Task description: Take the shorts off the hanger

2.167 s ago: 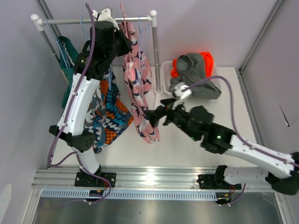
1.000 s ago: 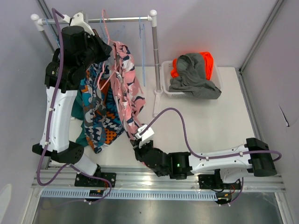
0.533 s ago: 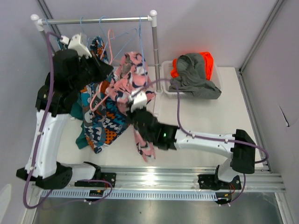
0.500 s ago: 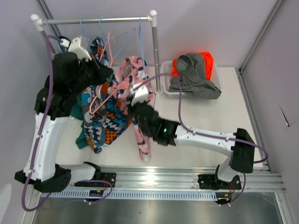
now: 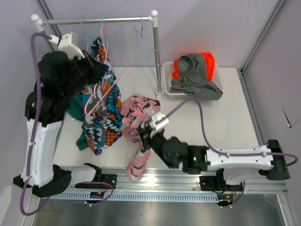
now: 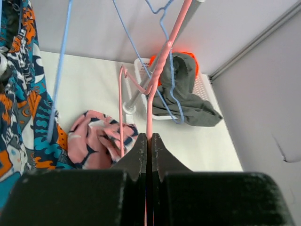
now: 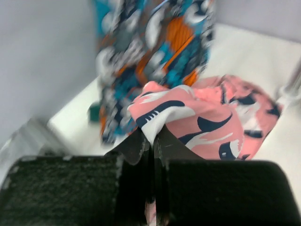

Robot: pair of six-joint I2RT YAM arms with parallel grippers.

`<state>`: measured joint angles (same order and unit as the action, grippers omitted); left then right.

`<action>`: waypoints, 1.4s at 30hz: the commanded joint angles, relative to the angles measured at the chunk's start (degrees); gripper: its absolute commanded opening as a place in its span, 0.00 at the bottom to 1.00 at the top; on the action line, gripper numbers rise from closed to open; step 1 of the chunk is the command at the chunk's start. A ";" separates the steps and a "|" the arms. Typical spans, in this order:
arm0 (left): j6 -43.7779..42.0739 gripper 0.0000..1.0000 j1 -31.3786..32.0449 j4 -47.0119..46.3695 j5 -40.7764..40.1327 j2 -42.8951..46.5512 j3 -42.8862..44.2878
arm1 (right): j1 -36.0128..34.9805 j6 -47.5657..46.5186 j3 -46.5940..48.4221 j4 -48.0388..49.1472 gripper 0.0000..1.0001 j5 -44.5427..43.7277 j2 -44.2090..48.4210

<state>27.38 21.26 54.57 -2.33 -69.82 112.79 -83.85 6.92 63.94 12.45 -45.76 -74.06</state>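
My left gripper [image 5: 96,71] is shut on a bare pink hanger [image 5: 107,77], held up near the rack's rail [image 5: 94,20]; its wire runs between my shut fingers in the left wrist view [image 6: 155,80]. My right gripper [image 5: 142,137] is shut on the pink printed shorts [image 5: 137,110], which are off the hanger and trail over the table's front edge; the grip shows in the right wrist view [image 7: 153,134]. The blue-orange-white shorts [image 5: 101,117] and teal shorts [image 5: 75,109] hang at the left. Orange shorts [image 5: 207,60] and grey shorts [image 5: 193,77] lie in a white basket [image 5: 167,89].
The rack's right post [image 5: 156,56] stands between the hanging clothes and the basket. Several empty blue hangers [image 5: 143,35] dangle from the rail. Side walls close in on the left and right. The metal rail [image 5: 155,181] runs along the near edge.
The pink shorts have come off the pink hanger. My right gripper pulled them down and toward the front edge. My left gripper lifted the bare hanger up and left.
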 commanded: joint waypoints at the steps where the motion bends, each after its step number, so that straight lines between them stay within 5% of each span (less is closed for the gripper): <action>1: -3.20 0.00 0.28 -1.83 -2.15 -8.19 5.58 | -6.84 0.21 -2.77 2.95 0.00 -10.39 8.31; 11: -4.17 0.00 -0.25 0.55 -4.88 -30.10 32.29 | -7.90 -13.77 -0.83 -0.05 0.00 -19.54 23.52; 21: -3.29 0.00 -0.51 -4.99 -7.33 -33.01 28.19 | -3.00 -13.66 -5.15 -2.35 0.00 -19.48 30.55; 25: -3.38 0.00 -0.60 -5.52 -8.92 -33.10 26.87 | 14.52 -17.20 1.16 -0.13 0.00 -5.61 27.93; 29: -3.64 0.00 -0.95 -8.68 -9.89 -31.44 23.71 | 32.46 -12.29 19.32 -7.96 0.00 10.05 16.70; 35: -3.47 0.00 -2.44 -9.48 -8.57 -33.00 25.11 | 45.95 -9.56 31.75 -5.33 0.00 22.45 5.79; 38: -2.86 0.00 -3.24 -9.48 -7.08 -33.36 23.45 | 57.71 -4.31 43.69 -6.20 0.00 30.34 -4.66; 42: -1.89 0.00 -3.41 -10.97 -6.11 -31.35 17.13 | 65.28 1.51 75.07 -11.47 0.00 38.54 -27.11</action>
<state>24.60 18.17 46.26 -10.13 -102.85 133.60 -23.11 2.35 121.69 3.16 -18.13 -89.36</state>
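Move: My left hand holds the empty pink hanger; its spot on the rail is about 24 cm ahead, 2 cm right and 8 cm up. The patterned shorts hang some 18 cm ahead, 7 cm left and 20 cm lower, an empty blue hanger about 24 cm ahead, 12 cm right. My right hand grips the pink shorts; the basket lies roughly 40 cm ahead, 26 cm right and 30 cm below, the rack's right post about 36 cm ahead, 6 cm right and 7 cm lower at its middle. Keeping the pink shorts pinched, I ease my right hand back a touch, sweep it right, rising a little, then lift it forward and up, about 30 cm higher in all and level sideways with the basket, fingers swinging clockwise and tipping up. Meanwhile my left hand keeps its grip and carries the hanger forward about 19 cm, sinking slightly, bringing its hook up to the rail. ##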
